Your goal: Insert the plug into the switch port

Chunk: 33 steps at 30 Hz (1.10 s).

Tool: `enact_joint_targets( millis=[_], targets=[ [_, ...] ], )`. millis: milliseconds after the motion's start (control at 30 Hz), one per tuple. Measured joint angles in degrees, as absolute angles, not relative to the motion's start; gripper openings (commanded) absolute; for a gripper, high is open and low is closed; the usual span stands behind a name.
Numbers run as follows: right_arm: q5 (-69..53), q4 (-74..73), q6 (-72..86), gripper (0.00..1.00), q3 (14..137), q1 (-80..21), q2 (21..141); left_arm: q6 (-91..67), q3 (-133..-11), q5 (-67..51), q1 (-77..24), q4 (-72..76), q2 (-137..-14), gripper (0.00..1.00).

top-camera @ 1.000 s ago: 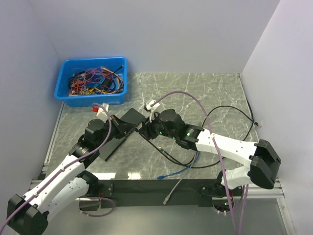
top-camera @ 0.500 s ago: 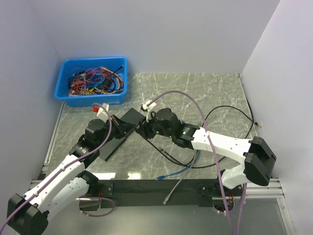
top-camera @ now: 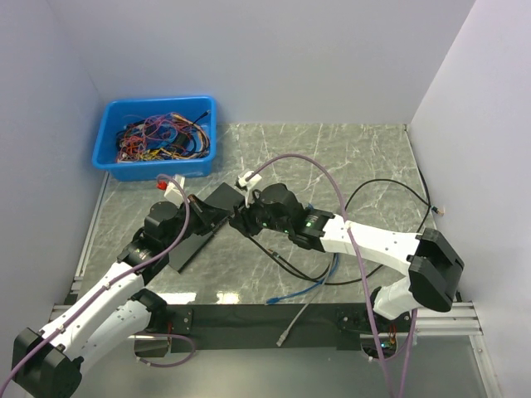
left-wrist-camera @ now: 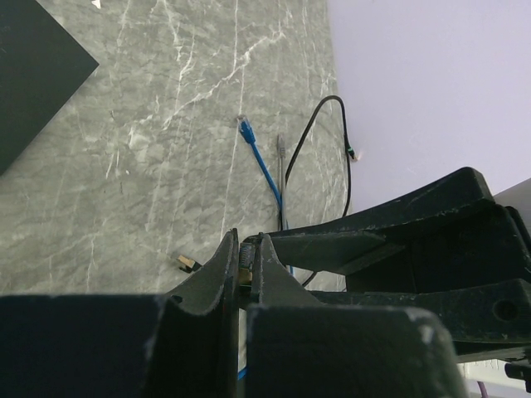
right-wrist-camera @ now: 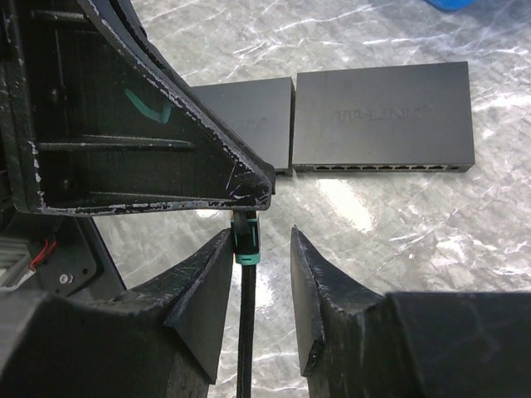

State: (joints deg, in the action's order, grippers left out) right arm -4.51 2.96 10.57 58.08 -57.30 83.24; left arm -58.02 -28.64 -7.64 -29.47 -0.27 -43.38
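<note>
The plug (right-wrist-camera: 246,236) has a teal boot and a black braided cable (right-wrist-camera: 246,332) running down from it. My left gripper (right-wrist-camera: 249,195) is shut on the plug's front end, and gold contacts show between its fingers (left-wrist-camera: 246,242). My right gripper (right-wrist-camera: 261,232) is open and straddles the boot; its left finger lies against the boot and the right finger stands clear. The black switch (right-wrist-camera: 383,116), its row of ports facing me, lies flat beyond the grippers. In the top view both grippers meet near the table's middle left (top-camera: 228,220).
A second black box (right-wrist-camera: 249,120) lies right beside the switch. A blue bin (top-camera: 158,137) of tangled wires stands at the back left. A blue cable (left-wrist-camera: 261,166), a grey cable (left-wrist-camera: 281,149) and a black cable loop (top-camera: 390,195) lie on the marble.
My right arm has shifted a little left, bringing its gripper up around the plug held by the left gripper. The left arm has stayed still.
</note>
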Motion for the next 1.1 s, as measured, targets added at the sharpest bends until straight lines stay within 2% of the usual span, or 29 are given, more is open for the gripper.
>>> enact_joint_targets(
  millis=[133, 467, 500, 533, 600, 633, 700, 733, 800, 833, 933, 1100],
  targets=[
    [-4.6, 3.0, 10.6, 0.36, 58.1, -57.4, 83.6, -58.0, -28.6, -7.6, -29.5, -0.3, -43.4, 0.01],
    [-5.1, 3.4, 10.8, 0.11, 58.1, -57.6, 83.7, -58.0, -28.6, -7.4, -29.5, -0.4, -43.4, 0.02],
    [-5.1, 3.4, 10.7, 0.1, 58.1, -57.6, 83.7, -58.0, -28.6, -7.2, -29.5, -0.4, -43.4, 0.06],
    [-5.1, 3.4, 10.8, 0.09, 58.1, -57.6, 83.7, -58.0, -28.6, -7.0, -29.5, -0.4, -43.4, 0.19],
    [-5.2, 3.4, 10.8, 0.03, 58.1, -57.6, 83.7, -57.9, -28.6, -6.4, -29.5, -0.9, -43.3, 0.31],
    [-5.2, 3.4, 10.8, 0.02, 58.1, -57.7, 83.7, -57.8, -28.6, -6.0, -29.6, -1.4, -43.2, 0.46],
    [-5.1, 3.4, 10.8, 0.0, 58.1, -57.7, 83.7, -57.4, -28.7, -4.9, -29.6, -3.0, -42.9, 0.59],
    [-5.1, 3.4, 10.9, 0.0, 58.1, -57.7, 83.7, -57.1, -28.8, -4.1, -29.6, -4.4, -42.6, 0.71],
    [-5.2, 3.8, 11.2, 0.0, 57.6, -57.7, 83.7, -56.4, -28.9, -2.4, -29.6, -6.9, -42.0, 0.8],
    [-5.2, 3.8, 11.4, 0.0, 57.5, -57.7, 83.7, -56.1, -29.1, -1.1, -29.6, -8.5, -41.6, 0.88],
    [-5.2, 4.8, 12.4, 0.0, 55.6, -57.9, 83.7, -55.1, -29.7, 2.9, -29.6, -12.9, -40.5, 0.99],
    [-5.3, 5.1, 14.2, 0.0, 52.1, -58.8, 84.8, -53.1, -30.3, 9.1, -27.6, -18.4, -39.9, 0.99]
  ],
)
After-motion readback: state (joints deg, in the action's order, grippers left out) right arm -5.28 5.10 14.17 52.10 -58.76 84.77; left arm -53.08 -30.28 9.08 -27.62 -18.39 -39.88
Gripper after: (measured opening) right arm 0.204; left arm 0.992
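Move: The plug is still pinched in my left hand, right at its fingertips. From my open right hand it is about 2 cm to the left and 1 cm ahead, its cable already running between the right fingers. Some 17 cm below the right hand lie the farther switch, 13 cm ahead and 4 cm left, and the nearer switch, 2 cm ahead and 14 cm left. A loose plug lies about 12 cm right and 1 cm back. I close my right fingers on the plug's cable end, just behind its clear head, while my left hand holds still. Once they are shut I open my left hand wide and draw it away, about 7 cm left and 5 cm down, rolling and turning counter-clockwise some 15 degrees each. As it leaves, I lower the right hand about 5 cm and slightly back, keeping the grip. ##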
